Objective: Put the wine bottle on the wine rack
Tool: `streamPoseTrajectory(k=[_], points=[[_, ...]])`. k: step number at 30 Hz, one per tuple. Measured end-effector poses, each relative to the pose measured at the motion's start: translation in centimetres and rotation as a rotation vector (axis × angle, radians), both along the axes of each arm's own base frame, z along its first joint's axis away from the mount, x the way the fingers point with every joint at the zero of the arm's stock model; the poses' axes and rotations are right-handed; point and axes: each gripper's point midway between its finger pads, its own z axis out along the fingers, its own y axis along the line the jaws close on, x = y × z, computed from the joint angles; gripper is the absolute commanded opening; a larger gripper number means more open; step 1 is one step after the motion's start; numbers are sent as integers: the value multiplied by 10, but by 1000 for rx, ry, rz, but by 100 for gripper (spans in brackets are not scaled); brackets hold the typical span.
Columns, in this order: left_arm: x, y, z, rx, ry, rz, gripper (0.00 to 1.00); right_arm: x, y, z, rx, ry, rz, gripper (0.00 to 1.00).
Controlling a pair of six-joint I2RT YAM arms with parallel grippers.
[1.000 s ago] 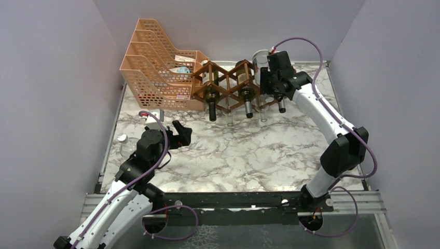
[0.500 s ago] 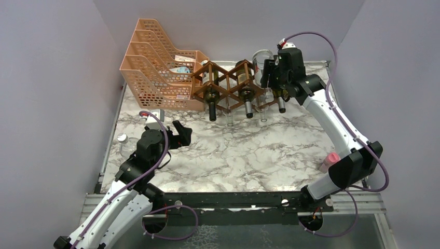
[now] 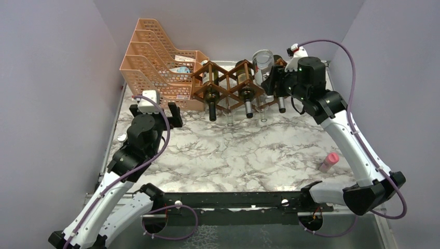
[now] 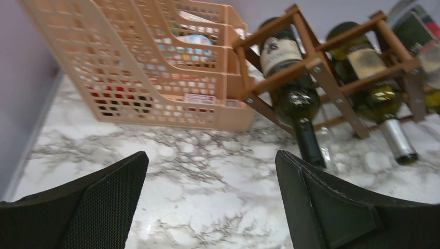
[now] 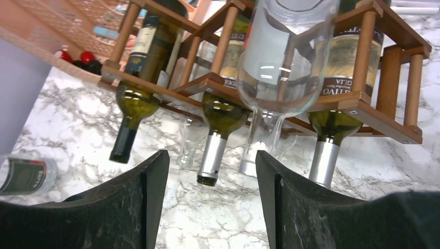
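The reddish-brown wine rack (image 3: 228,88) stands at the back of the table and holds several bottles. A clear wine bottle (image 3: 262,61) lies on its upper right slot, neck pointing down; it also shows in the right wrist view (image 5: 288,57). My right gripper (image 3: 273,85) is open and empty just right of that bottle, and its fingers (image 5: 150,197) are apart from the rack (image 5: 366,111). My left gripper (image 3: 154,114) is open and empty at the left, facing the rack (image 4: 311,65) from a distance.
A peach-orange file tray (image 3: 150,67) stands left of the rack. Green bottles (image 5: 137,98) hang neck-down from the rack. A clear labelled bottle (image 5: 23,176) stands on the marble at the left. A small pink-capped bottle (image 3: 328,162) stands at the right.
My right gripper has risen beside the clear bottle, which stays on the rack, and its elbow has swung right. My left gripper has risen and turned toward the tray.
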Motion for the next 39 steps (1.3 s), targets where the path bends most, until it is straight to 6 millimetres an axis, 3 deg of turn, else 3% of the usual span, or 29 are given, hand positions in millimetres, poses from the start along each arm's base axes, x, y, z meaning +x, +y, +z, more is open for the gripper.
streamPoseTrajectory(k=[5,11,19,27,36,39], points=[[17,28,22,135,-10,168,99,-20,4,12,37,-45,66,65],[20,63,18,254,30,353,99,-38,6,17,66,-68,117,65],[12,119,20,256,46,600,99,-54,7,13,81,-67,158,65],[-10,164,-10,214,119,785,93,-76,2,25,108,-111,186,65],[-25,171,-52,140,197,833,78,-84,2,32,120,-132,204,65],[-27,175,-53,105,190,865,71,-86,1,33,120,-134,203,65]])
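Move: The left hand, open and empty, has the capped glass bottle about 18 cm to its left and 4 cm back, its middle some 20 cm below. The peach bin is about 24 cm ahead, 5 cm left and 16 cm lower. The right hand has that glass bottle some 55 cm left, 15 cm back and 24 cm lower; the clear bottle lying on the rack is 12 cm ahead, 2 cm left and 9 cm below. After a small lift and reach forward, the empty left hand sweeps about 17 cm left to the capped glass bottle, turning some 50 degrees counter-clockwise, then drifts back and sinks to the cap, nose tipping down as the fingers start to close but stay well apart. The open right hand backs about 9 cm away from the racked clear bottle, rising 3 cm. ##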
